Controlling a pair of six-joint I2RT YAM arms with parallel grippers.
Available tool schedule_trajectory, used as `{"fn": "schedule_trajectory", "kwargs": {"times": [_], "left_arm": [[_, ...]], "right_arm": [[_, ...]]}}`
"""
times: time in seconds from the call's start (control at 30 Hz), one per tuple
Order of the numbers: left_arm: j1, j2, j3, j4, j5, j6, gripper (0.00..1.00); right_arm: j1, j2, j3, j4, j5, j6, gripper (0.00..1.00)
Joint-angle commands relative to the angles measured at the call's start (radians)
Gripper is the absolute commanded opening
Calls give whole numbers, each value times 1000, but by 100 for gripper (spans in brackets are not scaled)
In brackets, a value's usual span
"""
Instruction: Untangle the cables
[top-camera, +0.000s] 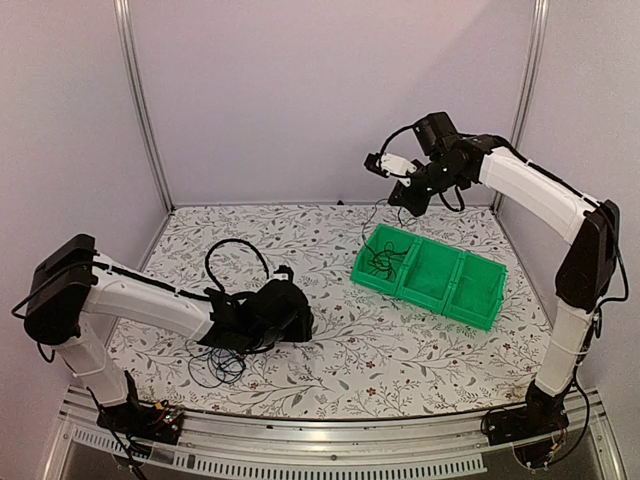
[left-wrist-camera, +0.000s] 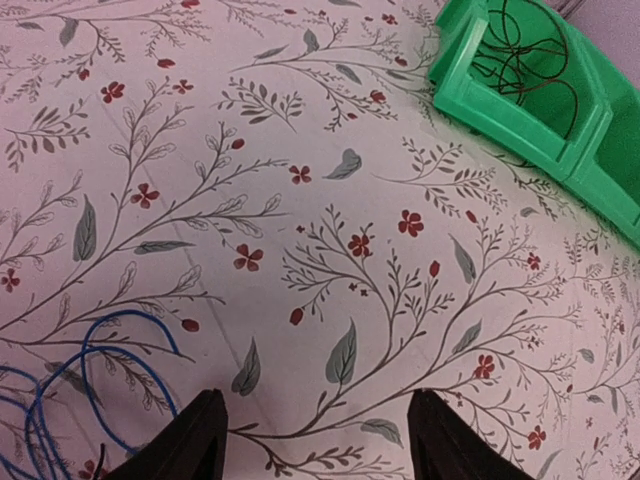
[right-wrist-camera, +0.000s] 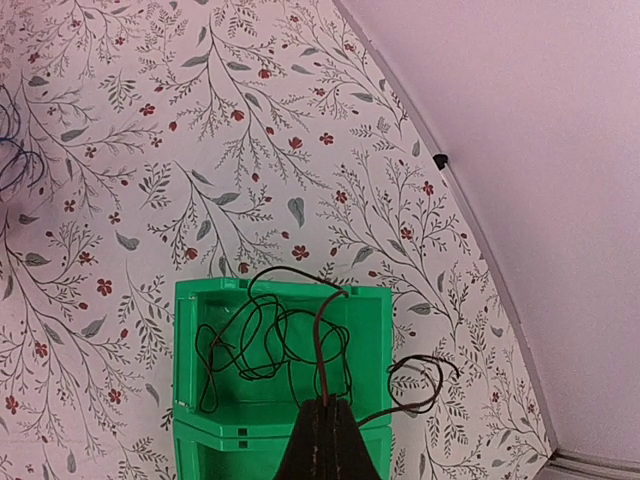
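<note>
A thin dark cable (right-wrist-camera: 262, 345) lies in loose loops in the end compartment of the green bin (right-wrist-camera: 183, 350). One strand rises to my right gripper (right-wrist-camera: 328, 408), which is shut on it high above the bin. Another loop (right-wrist-camera: 420, 385) hangs outside the bin's wall. From above, the right gripper (top-camera: 408, 203) hovers over the bin (top-camera: 425, 300), and the strand (top-camera: 378, 225) drops into it. More thin cables (top-camera: 215, 365) coil on the table beside my left arm. The left gripper (left-wrist-camera: 320, 440) is open low over bare tablecloth, with blue-looking cable loops (left-wrist-camera: 95, 350) to its left.
The bin has three compartments; the other two (top-camera: 478, 290) show nothing inside. A black loop (top-camera: 237, 262) arches over the left arm. Walls and metal posts (top-camera: 140, 100) close in the table on three sides. The cloth is floral-patterned.
</note>
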Motion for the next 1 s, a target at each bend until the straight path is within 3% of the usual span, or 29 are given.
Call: {"fn": "schedule_trajectory", "kwargs": {"times": [0.0,0.5,0.97], "left_arm": [[11,23,3,54,14,0,64],[11,19,-21,65,26,-14,63],[10,25,-20,71,33,-23,63]], "right_arm": [[8,-65,5,4,-22,22,0],[1,-19,-154,127,61,5,0],[-78,100,-138,236,57,20,0]]}}
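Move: The right gripper, shut on the dark cable, hangs above the green box: the left compartment, where that cable is going, is about 7 cm ahead, level sideways and some 20 cm below. The middle compartment lies roughly 2 cm ahead and 13 cm to the right, the right compartment about 3 cm back and 24 cm to the right, both equally low. From the left gripper, the left compartment is some 26 cm ahead, 20 cm to the right and 4 cm lower. Keep the right fingers shut on the dark cable and lift it about 3 cm, easing back a touch, then reverse and lower it some 8 cm towards the left compartment. As it sinks, swing the hand forward about 4 cm and a little right, turning it roughly 5 degrees clockwise, so the slack is fed into the box. ##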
